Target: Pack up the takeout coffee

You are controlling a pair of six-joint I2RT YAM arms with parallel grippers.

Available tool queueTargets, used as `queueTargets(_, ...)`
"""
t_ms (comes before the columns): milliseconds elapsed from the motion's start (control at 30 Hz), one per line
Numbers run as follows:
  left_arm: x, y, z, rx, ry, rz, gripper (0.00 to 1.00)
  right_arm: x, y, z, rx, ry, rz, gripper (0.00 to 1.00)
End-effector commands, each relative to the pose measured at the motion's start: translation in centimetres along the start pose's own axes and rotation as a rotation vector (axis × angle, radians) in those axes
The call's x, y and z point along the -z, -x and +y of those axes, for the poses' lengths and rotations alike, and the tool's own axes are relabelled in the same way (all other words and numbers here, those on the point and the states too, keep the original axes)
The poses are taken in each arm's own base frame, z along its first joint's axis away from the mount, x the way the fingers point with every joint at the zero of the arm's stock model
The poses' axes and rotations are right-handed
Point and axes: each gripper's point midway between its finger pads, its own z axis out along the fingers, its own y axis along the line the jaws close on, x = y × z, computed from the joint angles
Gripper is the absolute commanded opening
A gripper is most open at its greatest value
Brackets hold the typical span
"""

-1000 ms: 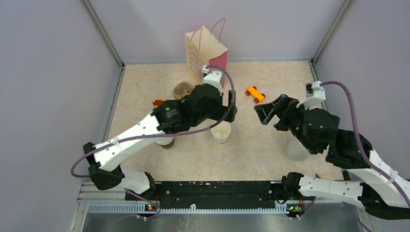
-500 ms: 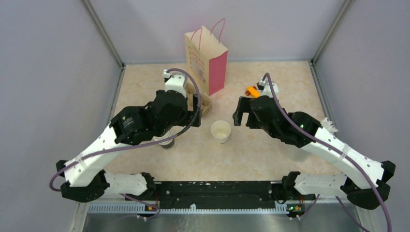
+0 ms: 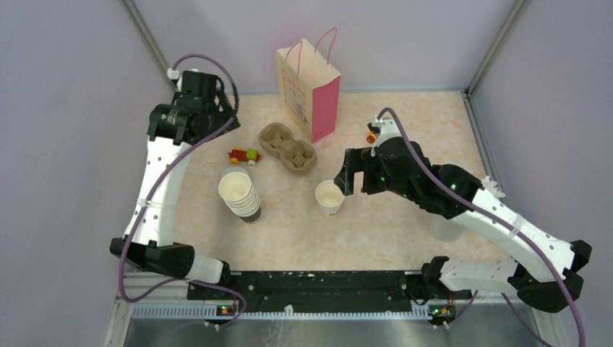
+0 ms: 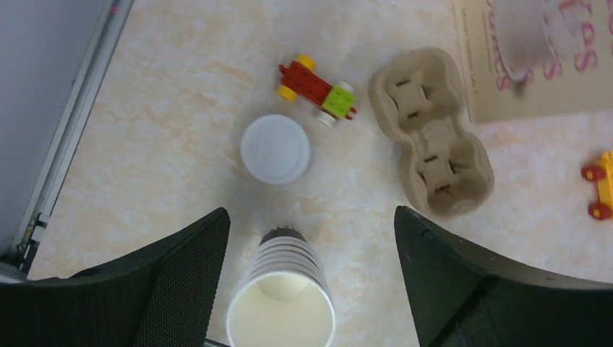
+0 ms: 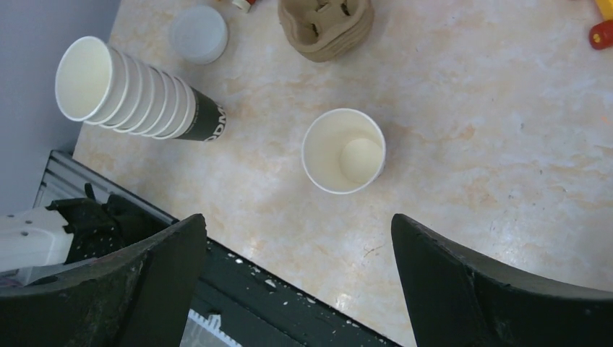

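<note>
In the left wrist view a loose round white lid shows from above, lying on the table beside a red and green toy car (image 4: pixel 316 91). It also shows in the right wrist view (image 5: pixel 198 33), and in the top view (image 3: pixel 230 172) it is half hidden behind the stack of cups. My left gripper (image 4: pixel 311 215) hangs open high over the far left of the table (image 3: pixel 204 118), holding nothing. My right gripper (image 5: pixel 298 217) is open and empty too, just right of a single lidless cup (image 3: pixel 329 196).
A stack of nested lidless cups (image 3: pixel 239 194) leans at centre left. A brown two-hole cup carrier (image 3: pixel 288 147) lies in front of the pink and cream paper bag (image 3: pixel 309 88). An orange toy (image 3: pixel 371 136) peeks past the right arm. A pale cup (image 3: pixel 442 228) stands under that arm.
My left arm has swung from the middle back to the far left corner, uncovering the carrier, toy car and cup stack. My right gripper has moved left, close to the lidless cup.
</note>
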Motion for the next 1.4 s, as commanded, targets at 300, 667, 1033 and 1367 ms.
queueTargets(300, -11.7, -4.1, 10.6, 0.329, 0.102, 0.095, 0.73, 1.2, 1.4, 2.3, -0.023, 0.113, -0.006, 0.96)
queueTargets(667, -19.0, -9.6, 11.5, 0.384, 0.05, 0.205, 0.5, 1.5, 2.0, 2.6, -0.042, 0.104, -0.001, 0.95)
queueTargets(1033, -20.8, -12.5, 11.9, 0.343, 0.067, 0.323, 0.4, 1.9, 1.8, 1.3, -0.057, 0.053, -0.01, 0.94)
queueTargets(1367, -21.5, -13.3, 10.9, 0.329, 0.002, 0.366, 0.29, 1.4, 1.8, 1.6, -0.056, 0.05, 0.003, 0.94)
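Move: The stack of white lids lies about 28 cm below the left gripper, some 4 cm ahead and 6 cm to its left. The toy train is 12 cm ahead and 2 cm left of that gripper; the cup carrier is 12 cm ahead and 12 cm right. The tall cup stack stands roughly 7 cm back and 3 cm left. From the right gripper the lids lie about 16 cm ahead, 33 cm left and 27 cm below. Bring the empty left gripper down some 25 cm to the left edge of the lids, swinging about 10 cm left early on and easing slowly into the end. On the way tip the fingers more steeply down, drop the hand's left side about 20 degrees, and narrow the wide-open fingers to about a third, straddling the lid edge without shutting. ##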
